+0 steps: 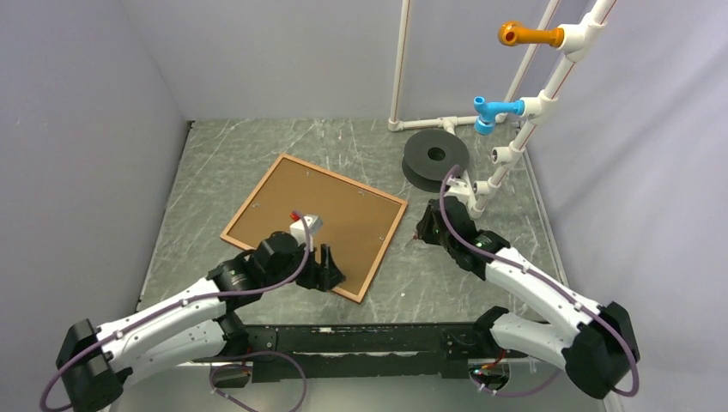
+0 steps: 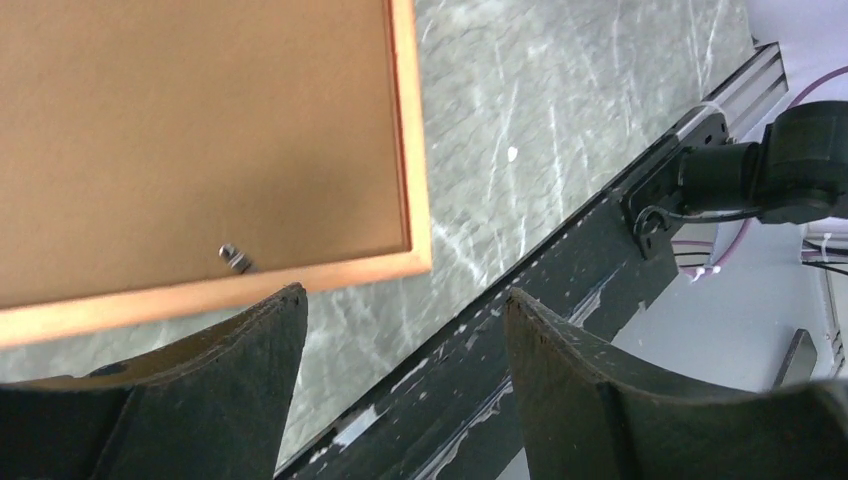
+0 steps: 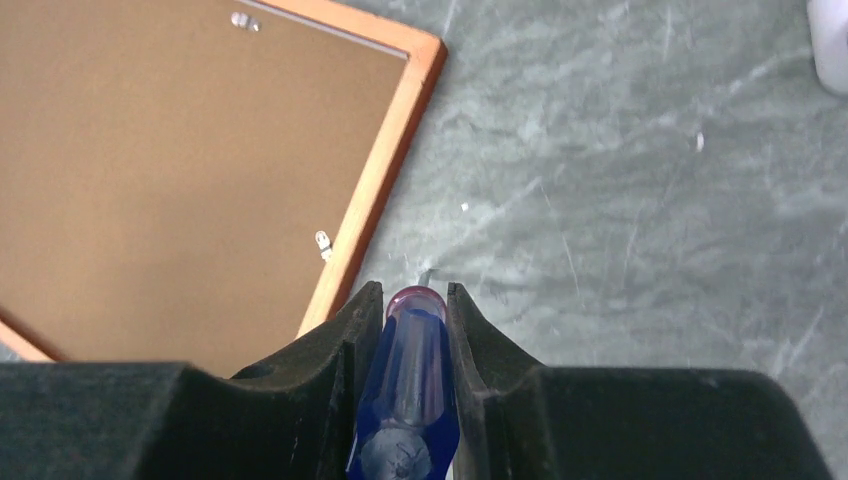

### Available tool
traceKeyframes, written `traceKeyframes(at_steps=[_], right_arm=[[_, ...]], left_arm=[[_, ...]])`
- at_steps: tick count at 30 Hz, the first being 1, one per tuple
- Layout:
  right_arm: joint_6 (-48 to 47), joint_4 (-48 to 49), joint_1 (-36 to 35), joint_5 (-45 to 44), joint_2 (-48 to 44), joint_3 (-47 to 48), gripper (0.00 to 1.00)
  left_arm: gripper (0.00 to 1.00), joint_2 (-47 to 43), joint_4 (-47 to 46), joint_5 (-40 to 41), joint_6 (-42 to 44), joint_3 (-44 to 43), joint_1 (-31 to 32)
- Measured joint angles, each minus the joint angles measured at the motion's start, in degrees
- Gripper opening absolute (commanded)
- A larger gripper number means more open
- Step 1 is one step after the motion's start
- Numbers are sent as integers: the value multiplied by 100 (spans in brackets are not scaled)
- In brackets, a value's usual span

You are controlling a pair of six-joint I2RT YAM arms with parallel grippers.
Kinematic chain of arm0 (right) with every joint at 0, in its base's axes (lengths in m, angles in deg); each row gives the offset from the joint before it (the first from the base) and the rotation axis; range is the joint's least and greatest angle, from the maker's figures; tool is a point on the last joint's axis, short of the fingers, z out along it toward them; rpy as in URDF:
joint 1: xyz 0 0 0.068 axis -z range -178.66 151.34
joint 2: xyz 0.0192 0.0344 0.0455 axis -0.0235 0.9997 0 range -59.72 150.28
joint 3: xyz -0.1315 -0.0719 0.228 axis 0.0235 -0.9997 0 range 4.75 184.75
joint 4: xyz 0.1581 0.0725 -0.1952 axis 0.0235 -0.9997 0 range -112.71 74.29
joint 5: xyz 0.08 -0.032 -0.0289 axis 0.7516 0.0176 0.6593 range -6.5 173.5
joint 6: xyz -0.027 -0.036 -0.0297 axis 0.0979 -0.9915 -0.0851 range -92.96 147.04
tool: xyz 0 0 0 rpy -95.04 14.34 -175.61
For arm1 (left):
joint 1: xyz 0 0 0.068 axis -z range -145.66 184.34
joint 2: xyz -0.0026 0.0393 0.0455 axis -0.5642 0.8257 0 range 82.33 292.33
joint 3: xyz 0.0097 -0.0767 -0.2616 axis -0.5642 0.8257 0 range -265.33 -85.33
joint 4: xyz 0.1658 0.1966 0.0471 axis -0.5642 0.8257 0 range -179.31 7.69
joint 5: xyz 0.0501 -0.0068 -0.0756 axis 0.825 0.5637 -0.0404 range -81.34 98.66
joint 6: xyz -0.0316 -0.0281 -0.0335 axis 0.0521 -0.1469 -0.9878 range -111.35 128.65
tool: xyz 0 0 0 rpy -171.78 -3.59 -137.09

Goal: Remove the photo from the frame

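The frame point(image 1: 384, 251) lies face down on the marble tabletop, its reddish-brown rails round a plain brown backing panel point(image 1: 335, 215). The photo is hidden under that panel. My left gripper point(image 1: 329, 270) hovers open over the frame's near corner; in the left wrist view it point(image 2: 405, 293) has only table and the black mounting rail between its fingers, with the frame's rail point(image 2: 410, 150) and a small metal clip point(image 2: 235, 258) just beyond. My right gripper point(image 3: 413, 290) is shut on a blue translucent screwdriver handle point(image 3: 410, 380), just right of the frame's edge point(image 3: 385, 165) and another clip point(image 3: 323, 243).
A black spool point(image 1: 436, 159) lies at the back right. Behind it stands a white pipe rack with a blue fitting point(image 1: 494, 112) and an orange one point(image 1: 524, 34). A black mounting rail point(image 1: 369, 339) runs along the near edge. Grey walls close in both sides.
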Motion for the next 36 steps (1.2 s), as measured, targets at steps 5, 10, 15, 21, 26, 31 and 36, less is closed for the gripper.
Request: traceKeyframes(at_steps=[5, 10, 15, 21, 26, 31, 36], right_arm=[[-188, 715, 35, 4, 710, 190, 0], [-452, 1292, 35, 15, 1521, 623, 0], [-743, 1515, 79, 125, 2269, 1191, 0], [-835, 1646, 87, 472, 2505, 1508, 0], [-807, 1567, 74, 483, 1895, 1272, 0], [-726, 1154, 70, 337, 654, 658, 0], [-614, 640, 72, 92, -221, 330, 0]], left_arm=[[76, -811, 396, 168, -162, 529, -26], [76, -1075, 457, 160, -310, 848, -39], [76, -901, 101, -13, -459, 1198, -42], [75, 76, -809, -520, -647, 1655, -39], [75, 1060, -1808, -887, -719, 1493, -39], [73, 2308, -2393, -1106, -708, 874, -37], [74, 3648, -3075, -1482, -767, 13, -9]])
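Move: The frame lies back side up. Its near right corner is about 6 cm back, 5 cm right and 12 cm below the left hand; its middle is some 11 cm ahead, 5 cm left. From the right hand, which holds the screwdriver, the frame's middle lies about 24 cm left and 3 cm ahead, its far right corner 7 cm ahead and 4 cm left; the black spool stands 16 cm ahead, 3 cm right. The left hand, fingers staying open, sinks about 9 cm while drawing 4 cm back to the frame's near edge, then sweeps low some 10 cm to the right and a little forward, its finger against that edge by the near right corner, to swing the frame round. Meanwhile the right hand keeps hold of the screwdriver and reaches forward and left towards the frame's right side, then draws back and rises, ending about 5 cm higher and only a little forward of its start, tipped up some 10 degrees. ##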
